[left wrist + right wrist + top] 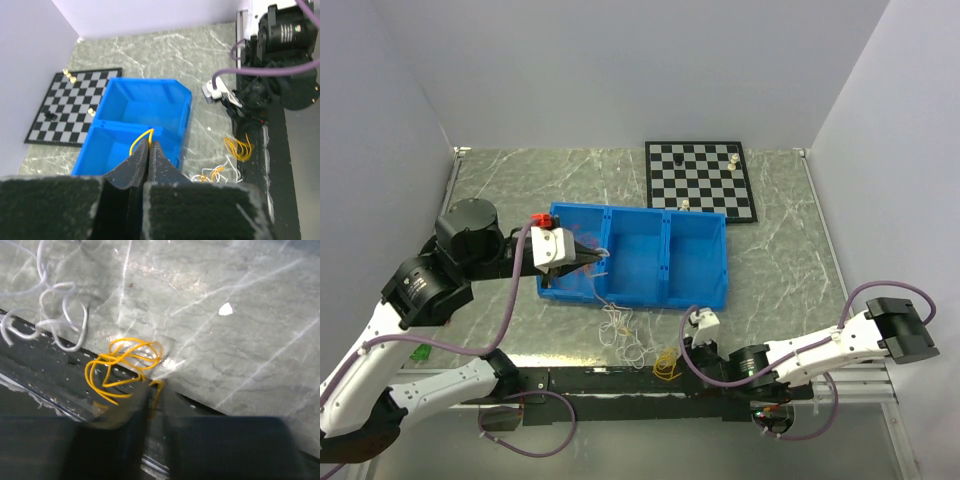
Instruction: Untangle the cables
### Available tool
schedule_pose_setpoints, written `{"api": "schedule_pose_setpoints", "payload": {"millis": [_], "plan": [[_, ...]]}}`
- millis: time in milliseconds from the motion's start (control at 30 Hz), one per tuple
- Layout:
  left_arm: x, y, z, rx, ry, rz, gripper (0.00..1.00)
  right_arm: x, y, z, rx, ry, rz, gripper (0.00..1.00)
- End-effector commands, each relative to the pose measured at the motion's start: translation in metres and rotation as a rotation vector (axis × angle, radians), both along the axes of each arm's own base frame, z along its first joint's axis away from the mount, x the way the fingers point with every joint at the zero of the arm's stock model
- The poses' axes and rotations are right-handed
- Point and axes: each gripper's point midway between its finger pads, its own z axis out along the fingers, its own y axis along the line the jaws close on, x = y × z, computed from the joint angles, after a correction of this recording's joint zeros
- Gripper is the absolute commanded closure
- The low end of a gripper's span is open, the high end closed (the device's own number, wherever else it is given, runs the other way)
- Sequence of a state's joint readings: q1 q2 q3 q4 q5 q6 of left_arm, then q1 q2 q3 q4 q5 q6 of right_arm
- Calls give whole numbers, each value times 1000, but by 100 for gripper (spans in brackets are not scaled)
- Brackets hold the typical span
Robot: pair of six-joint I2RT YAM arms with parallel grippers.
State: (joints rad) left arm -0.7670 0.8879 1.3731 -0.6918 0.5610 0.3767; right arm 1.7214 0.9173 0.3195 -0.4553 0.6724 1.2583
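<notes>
The cables lie loose on the table in front of the blue bin (724,262): a white clump (623,335) and a yellow-orange clump (667,365). My left gripper (601,262) hangs over the bin's left compartment, shut on a thin yellow wire (141,137) that loops out past its fingertips. My right gripper (683,352) is low at the table's near edge, by the yellow-orange clump (122,365). Its blurred jaws stand narrowly apart with one strand of that clump between them. White wires (55,320) lie to its left.
A chessboard (700,180) with a few pieces lies behind the bin at the back right. The black mounting rail (620,382) runs along the near edge. The bin (186,107) has three compartments. Grey walls close in the left, back and right.
</notes>
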Motion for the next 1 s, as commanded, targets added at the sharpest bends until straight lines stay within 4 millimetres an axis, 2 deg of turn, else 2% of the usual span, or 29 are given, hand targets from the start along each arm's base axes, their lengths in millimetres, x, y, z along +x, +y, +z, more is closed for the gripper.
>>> {"api": "schedule_pose_setpoints", "payload": {"millis": [0, 33, 67, 167, 267, 400, 567, 667, 800, 900, 967], "plan": [[-6, 12, 1, 13, -13, 17, 99, 3, 18, 16, 100, -6, -25, 96], [-6, 14, 3, 11, -15, 22, 99, 3, 18, 21, 95, -10, -28, 100], [-6, 15, 4, 8, -21, 25, 99, 6, 12, 25, 61, -25, -36, 100], [-7, 19, 4, 4, -27, 30, 99, 17, 6, 58, 35, -94, -52, 100], [-11, 20, -6, 28, -18, 15, 99, 30, -3, 105, 47, -170, -65, 100], [-17, 21, -22, 46, 5, -10, 99, 45, -12, 178, 142, -279, -59, 100], [-25, 19, -34, 42, 33, -47, 99, 58, -8, 259, 270, -417, -23, 100], [-28, 16, -37, 31, 48, -67, 99, 63, -5, 300, 322, -493, -13, 100], [-32, 15, -34, 21, 52, -88, 99, 73, -1, 334, 337, -577, -12, 100], [-35, 16, -30, 15, 45, -97, 99, 85, 6, 341, 326, -597, -20, 100], [-37, 16, -29, 14, 45, -107, 99, 97, 11, 337, 300, -588, -37, 100]]}}
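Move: The yellow cable's small coil lies just off the right fingertips, its middle about 3 cm to their left, 1 cm ahead and 2 cm lower, with a strand already at the tips. From that hand the white tangle spreads some 11 cm left and 6 cm ahead, and the blue box's middle is roughly 22 cm ahead and 9 cm left. The left hand hangs high, with the coil about 11 cm to its right, 7 cm back and 38 cm below. The right fingers shut fully, pinching a strand of the yellow cable, and the arm whisks it up off the table edge by about 32 cm, easing some 8 cm forward towards the blue box while the wrist tips up about 30 degrees. The left hand keeps its pinch on the strand running to the white tangle, drifting 2 cm left, then sinking about 5 cm and slightly back. ##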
